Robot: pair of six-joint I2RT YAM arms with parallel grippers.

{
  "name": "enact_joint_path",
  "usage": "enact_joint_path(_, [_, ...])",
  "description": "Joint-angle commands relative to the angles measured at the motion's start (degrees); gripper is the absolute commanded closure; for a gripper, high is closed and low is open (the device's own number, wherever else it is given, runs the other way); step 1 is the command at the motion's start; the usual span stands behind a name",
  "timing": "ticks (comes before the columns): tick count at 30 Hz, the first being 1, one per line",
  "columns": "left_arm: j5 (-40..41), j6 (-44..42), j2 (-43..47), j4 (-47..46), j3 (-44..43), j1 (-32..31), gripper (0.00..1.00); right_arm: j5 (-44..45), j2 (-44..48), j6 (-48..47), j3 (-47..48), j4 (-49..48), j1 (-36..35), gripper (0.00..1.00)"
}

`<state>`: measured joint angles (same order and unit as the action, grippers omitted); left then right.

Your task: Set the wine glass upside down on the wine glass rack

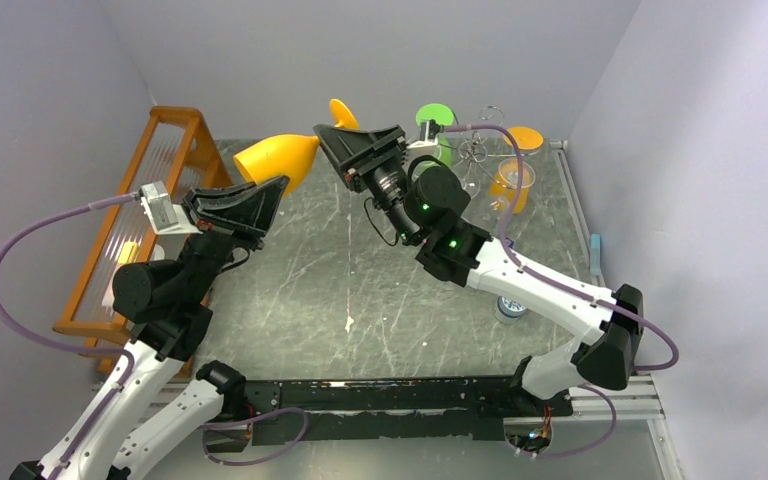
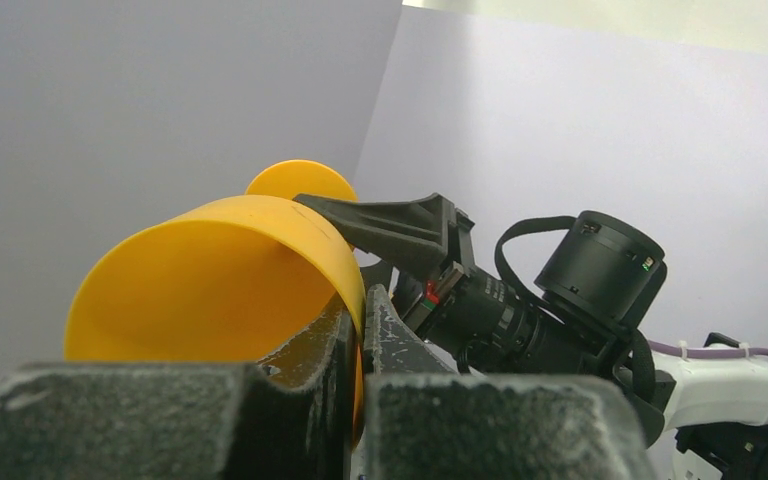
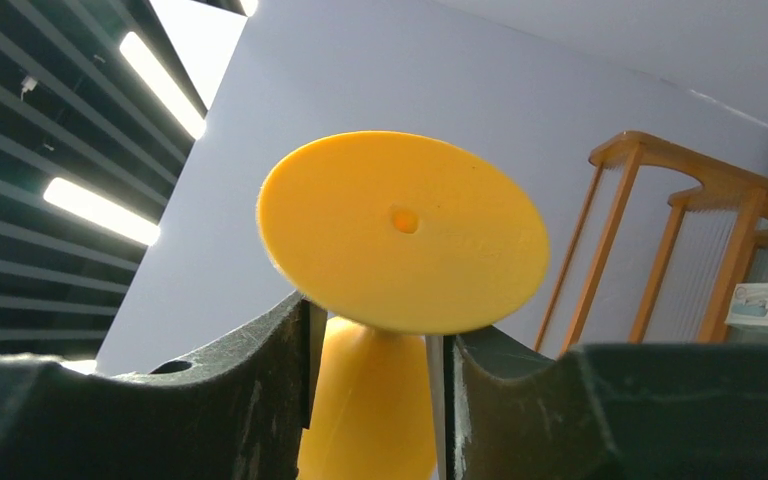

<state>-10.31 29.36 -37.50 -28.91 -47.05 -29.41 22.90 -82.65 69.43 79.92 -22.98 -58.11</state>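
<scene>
The wine glass [image 1: 275,160] is opaque yellow-orange and is held level in the air above the table's far middle. My left gripper [image 1: 270,190] is shut on the bowl's rim [image 2: 260,280], one finger inside the bowl and one outside. My right gripper [image 1: 332,138] is closing on the stem just below the round foot [image 3: 405,230], with its pads on either side of the stem [image 3: 375,400]. The wine glass rack [image 1: 476,150], made of chrome wire, stands at the far right behind the right arm. Its base is hidden.
An orange wooden slatted rack [image 1: 150,200] stands along the left wall and also shows in the right wrist view [image 3: 660,230]. A green glass [image 1: 436,116] and an orange glass [image 1: 513,183] are at the chrome rack. A small round object [image 1: 510,306] lies by the right arm.
</scene>
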Motion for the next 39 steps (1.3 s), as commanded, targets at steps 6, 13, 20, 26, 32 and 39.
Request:
enact_joint_path(6, [-5.23,-0.46,0.58,-0.27,0.71,0.23,0.95,-1.57,-2.06,0.33,1.66,-2.18,-0.34,0.86])
enact_joint_path(13, [-2.02,-3.34,3.24,13.66,-0.74,0.23,0.34,0.32,0.20,-7.05,-0.91,-4.89,-0.17,1.00])
enact_joint_path(20, [3.41,-8.30,5.09,38.26,-6.67,0.27,0.14,-0.75,3.18,-25.90,-4.17,-8.02,1.39,1.00])
enact_joint_path(26, [5.11,-8.76,8.36,41.50,-6.08,0.23,0.11,-7.44,6.10,-39.49,-8.30,-11.63,3.22,1.00])
enact_joint_path(32, [10.05,-3.46,7.07,42.99,-10.55,0.25,0.12,-23.52,8.19,-57.86,-9.41,-8.04,3.58,1.00])
enact_joint_path(39, [8.18,9.73,-2.99,48.32,-22.89,0.23,0.11,-33.39,11.57,-68.10,-14.73,-4.88,3.59,1.00])
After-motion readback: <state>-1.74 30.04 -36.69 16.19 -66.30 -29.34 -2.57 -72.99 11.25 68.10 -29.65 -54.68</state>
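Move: The left hand pinches the rim of the orange wine glass, whose middle lies about 5 cm ahead and 2 cm right, slightly above. The right hand's open fingers straddle its stem; the glass's middle is some 5 cm left and 3 cm back, about level. From the right hand, the rack stands roughly 25 cm right, 10 cm ahead and 30 cm lower, the hanging green glass some 19 cm right, 13 cm ahead and 22 cm lower. Right fingers pinch the stem, left fingers release and sink about 8 cm, right wrist tips up some 60 degrees. ##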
